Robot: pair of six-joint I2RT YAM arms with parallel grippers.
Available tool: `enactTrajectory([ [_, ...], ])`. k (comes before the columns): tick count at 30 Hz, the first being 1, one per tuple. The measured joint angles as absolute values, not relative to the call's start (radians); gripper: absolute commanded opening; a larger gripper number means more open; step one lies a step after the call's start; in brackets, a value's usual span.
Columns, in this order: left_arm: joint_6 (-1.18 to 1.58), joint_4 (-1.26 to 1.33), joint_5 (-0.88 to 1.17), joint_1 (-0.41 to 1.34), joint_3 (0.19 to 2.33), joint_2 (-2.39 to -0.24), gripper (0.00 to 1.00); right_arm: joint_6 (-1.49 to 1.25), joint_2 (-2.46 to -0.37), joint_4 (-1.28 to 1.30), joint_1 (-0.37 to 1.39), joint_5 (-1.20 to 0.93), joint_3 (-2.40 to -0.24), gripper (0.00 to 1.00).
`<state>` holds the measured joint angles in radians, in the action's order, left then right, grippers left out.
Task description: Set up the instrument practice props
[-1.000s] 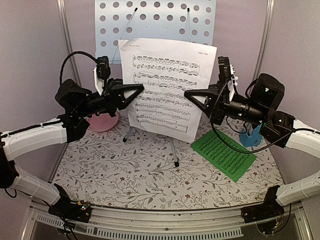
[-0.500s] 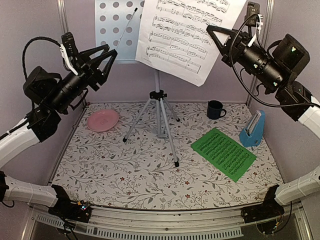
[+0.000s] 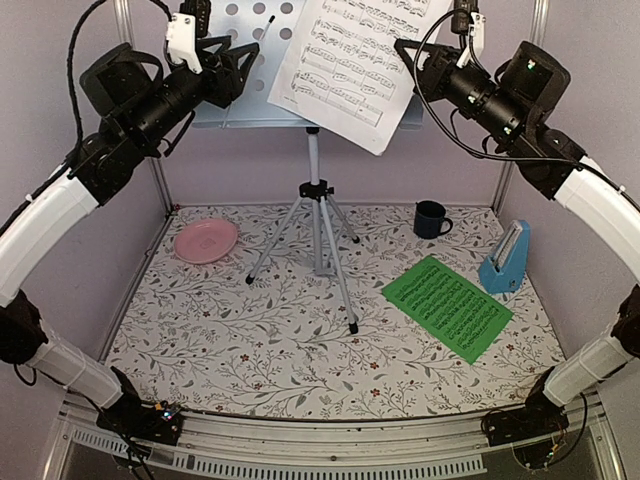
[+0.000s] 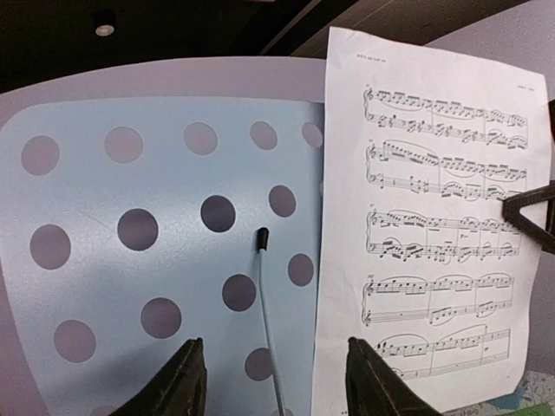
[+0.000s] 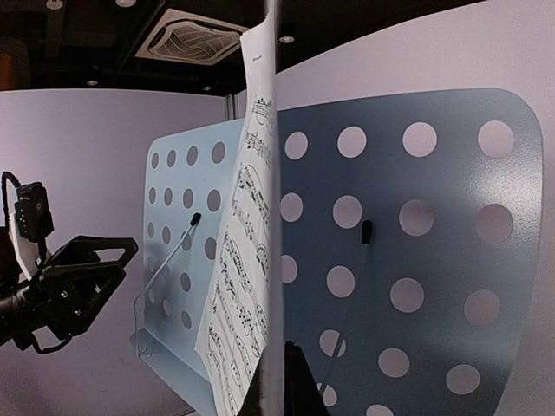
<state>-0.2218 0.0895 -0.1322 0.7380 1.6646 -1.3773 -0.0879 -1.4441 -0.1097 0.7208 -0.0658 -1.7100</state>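
The pale perforated music stand (image 3: 232, 98) rises on its silver tripod (image 3: 318, 232) at the back middle. My right gripper (image 3: 407, 50) is shut on the right edge of the white sheet-music page (image 3: 345, 62), which hangs tilted in front of the stand's desk (image 5: 416, 260). The right wrist view shows the page (image 5: 234, 286) edge-on between the right gripper's (image 5: 282, 355) jaws. My left gripper (image 3: 238, 68) is open and holds nothing. It faces the desk (image 4: 130, 173) beside the page's (image 4: 425, 225) left edge. The green page (image 3: 447, 307) lies flat at the right. The blue metronome (image 3: 507, 260) stands behind it.
A pink plate (image 3: 206, 240) lies at the back left of the flowered tabletop (image 3: 250, 340). A dark blue mug (image 3: 431, 218) stands at the back right. Metal frame posts (image 3: 160, 190) and lilac walls close in the sides and back. Two wire page holders (image 4: 269, 321) stick up from the desk.
A second ago both grippers held the white page low, in front of the tripod. The left one let go and opened. Both arms rose, the right carrying the page up to the desk.
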Motion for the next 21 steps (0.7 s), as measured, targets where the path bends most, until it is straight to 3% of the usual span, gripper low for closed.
enactTrajectory([
  [8,-0.268,-0.027,-0.2,0.738,1.805,-1.501,0.44,-0.064,-1.528,-0.102,0.706,-0.064,-1.841,0.0],
  [21,-0.315,-0.065,-0.252,0.746,1.866,-1.545,0.08,0.054,-1.629,-0.035,0.706,-0.031,-2.006,0.0],
])
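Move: The rod of the stand's left clip crosses about 5 cm ahead of the open left fingers, 2 cm to the right and a touch lower. The sheet music's middle lies roughly 17 cm right and 3 cm ahead; the perforated board's middle is some 9 cm ahead and 12 cm right. From the right hand, already gripping the sheet's edge, the board's middle is about 12 cm ahead and 15 cm left, the right clip 7 cm ahead and 2 cm left. Bring the left gripper about 5 cm forward, easing right and slightly down, until the left clip's rod sits between its fingers, then stop there and close them to pinch the rod. Meanwhile keep the right fingers shut on the sheet's right edge and carry it some 5 cm up and forward towards the board. ##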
